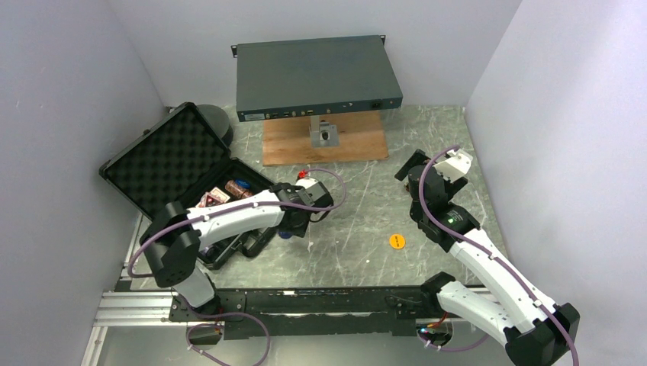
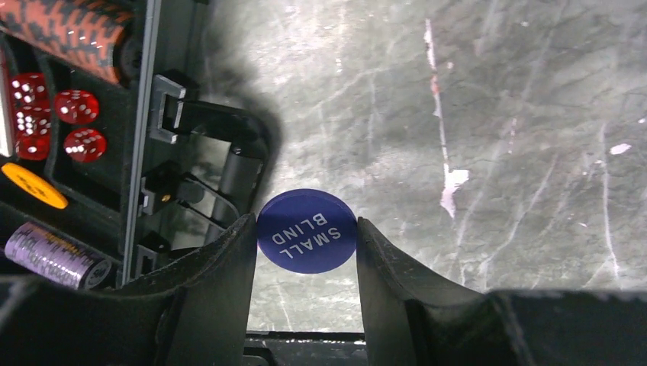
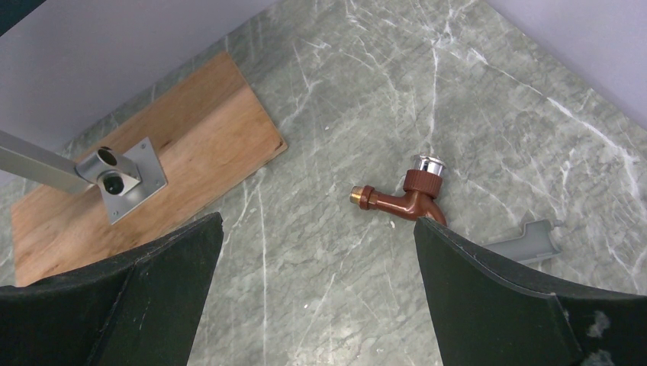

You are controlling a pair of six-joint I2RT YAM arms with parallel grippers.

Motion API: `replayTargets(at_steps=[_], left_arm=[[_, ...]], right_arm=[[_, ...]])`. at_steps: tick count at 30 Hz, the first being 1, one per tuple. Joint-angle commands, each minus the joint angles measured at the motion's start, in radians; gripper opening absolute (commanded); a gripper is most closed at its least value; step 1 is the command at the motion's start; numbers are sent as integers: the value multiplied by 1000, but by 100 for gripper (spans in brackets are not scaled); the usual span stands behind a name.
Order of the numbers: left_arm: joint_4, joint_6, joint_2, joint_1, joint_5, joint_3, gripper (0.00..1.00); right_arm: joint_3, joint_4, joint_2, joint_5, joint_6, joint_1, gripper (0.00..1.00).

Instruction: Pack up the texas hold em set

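Observation:
The black foam-lined case (image 1: 164, 164) lies open at the left. In the left wrist view its tray holds five red dice (image 2: 76, 107), an orange disc (image 2: 34, 187), a purple chip roll (image 2: 53, 255) and a brown chip roll (image 2: 76, 30). My left gripper (image 2: 305, 223) is shut on a blue "SMALL BLIND" disc (image 2: 307, 231), held edge to edge over the table just right of the case handle (image 2: 236, 175). Another orange disc (image 1: 397, 241) lies on the table centre-right. My right gripper (image 1: 439, 164) hangs open above the table (image 3: 317, 229).
A big flat grey metal box (image 1: 317, 76) stands on a post over a wooden board (image 1: 324, 141) at the back. A black spool (image 1: 217, 122) sits behind the case. A brown tap (image 3: 404, 200) and a grey plastic piece (image 3: 526, 242) lie near my right gripper.

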State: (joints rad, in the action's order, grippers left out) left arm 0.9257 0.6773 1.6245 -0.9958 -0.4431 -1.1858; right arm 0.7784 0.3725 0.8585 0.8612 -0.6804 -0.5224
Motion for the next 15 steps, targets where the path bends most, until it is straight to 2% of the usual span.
replayTargets(at_steps=[1, 15], left_arm=[[22, 15, -82, 31, -39, 25, 36], [97, 20, -275, 134, -104, 119, 38]], right_arm=[[-2, -32, 1, 6, 8, 3, 100], [-1, -32, 2, 4, 8, 2, 100]])
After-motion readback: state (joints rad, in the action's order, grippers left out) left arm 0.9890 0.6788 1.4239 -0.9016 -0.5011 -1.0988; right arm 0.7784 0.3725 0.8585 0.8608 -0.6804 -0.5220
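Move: The left hand already holds the blue small blind button; the open case it is being taken to has its tray's middle about 18 cm to the left, 8 cm ahead and 6 cm below. At about that same depth, the case handle lies some 6 cm left and 3 cm ahead, the red dice 14 cm left and 7 cm ahead, and the orange button 21 cm left and 5 cm ahead. From the idle right hand the tray's middle is roughly 58 cm left, level with it, and 21 cm down. Keeping its pinch on the edges of the blue small blind button, the left hand carries it about 5.5 cm to the robot's left, off the bare table side and towards the open case, coming over the handle by the case's near rim. It climbs steadily by some 3 cm as it goes, with hardly any forward travel, while the wrist turns only about 5 degrees counter-clockwise and the fingers keep their opening. ##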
